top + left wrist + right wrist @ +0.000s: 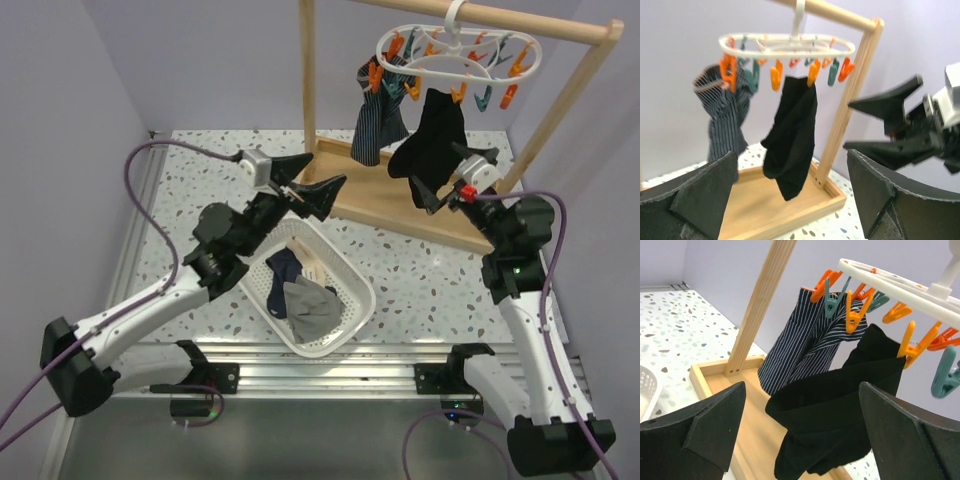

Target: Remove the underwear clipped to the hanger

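The white oval hanger (460, 50) (790, 45) (900, 287) hangs by its hook from the wooden rail, with orange and teal clips under it. Two pieces of underwear are clipped to it: a black one (430, 140) (790, 145) (840, 415) and a navy-and-white striped one (380, 120) (722, 120) (805, 345). My right gripper (455, 175) (802, 390) is open, its fingers still short of the black piece's lower fold. Left of the frame my left gripper (312, 180) (792, 165) is open and holds nothing.
The wooden rail frame (480, 15) stands on a wooden tray base (400, 205) at the back. A white perforated basket (340, 330) under the left arm holds a navy garment (285, 268) and a grey one (312, 305). Walls close in on both sides.
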Action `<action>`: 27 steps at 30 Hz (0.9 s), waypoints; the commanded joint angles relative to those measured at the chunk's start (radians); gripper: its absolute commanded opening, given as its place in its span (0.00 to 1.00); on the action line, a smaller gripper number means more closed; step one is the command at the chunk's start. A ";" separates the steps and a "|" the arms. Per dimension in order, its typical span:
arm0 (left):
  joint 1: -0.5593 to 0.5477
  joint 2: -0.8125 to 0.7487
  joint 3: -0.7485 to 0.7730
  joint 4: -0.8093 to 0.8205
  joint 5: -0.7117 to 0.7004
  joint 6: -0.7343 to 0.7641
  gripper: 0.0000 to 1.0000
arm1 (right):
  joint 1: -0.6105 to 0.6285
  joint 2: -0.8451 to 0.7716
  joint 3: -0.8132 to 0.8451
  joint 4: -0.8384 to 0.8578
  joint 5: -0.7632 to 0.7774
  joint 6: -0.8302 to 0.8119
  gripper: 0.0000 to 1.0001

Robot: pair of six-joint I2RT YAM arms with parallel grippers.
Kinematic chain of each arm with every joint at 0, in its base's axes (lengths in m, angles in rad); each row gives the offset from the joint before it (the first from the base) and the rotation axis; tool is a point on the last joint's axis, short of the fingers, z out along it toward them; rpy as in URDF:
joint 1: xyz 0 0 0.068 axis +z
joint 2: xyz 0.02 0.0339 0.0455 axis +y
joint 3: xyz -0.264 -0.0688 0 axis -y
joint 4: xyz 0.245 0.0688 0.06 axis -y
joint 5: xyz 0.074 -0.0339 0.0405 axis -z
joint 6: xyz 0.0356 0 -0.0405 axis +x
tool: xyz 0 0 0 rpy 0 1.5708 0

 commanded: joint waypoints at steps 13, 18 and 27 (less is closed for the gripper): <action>0.014 -0.347 -0.234 -0.192 -0.269 0.050 0.96 | 0.125 0.114 0.064 0.062 0.337 0.010 0.99; 0.021 -0.312 -0.197 -0.217 -0.280 0.091 0.98 | 0.131 0.188 0.091 0.220 0.448 0.154 0.99; 0.032 -0.284 -0.204 -0.197 -0.285 0.102 0.98 | 0.080 0.314 0.274 0.145 0.430 0.393 0.99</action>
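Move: The black underwear hangs about 13 cm ahead of the right hand and 3 cm to its left, its middle some 6 cm lower. The yellow clip holding its top is roughly 15 cm ahead, 4 cm to the right and 4 cm above that hand; the striped underwear hangs about 17 cm ahead and 11 cm to the left, near hand height. From the left hand the black underwear is some 17 cm ahead, 22 cm to the right and 6 cm lower. After easing back and down a couple of centimetres, the open right hand reaches forward to about 9 cm beyond its start, towards the clipped top of the black underwear, climbing over the last stretch while it swings clockwise and rolls its left side up some 20 degrees. The left hand, empty and open, first draws back a little, then clears off about 8 cm to the left and sinks about 7 cm, away from the black underwear, turning counter-clockwise. ##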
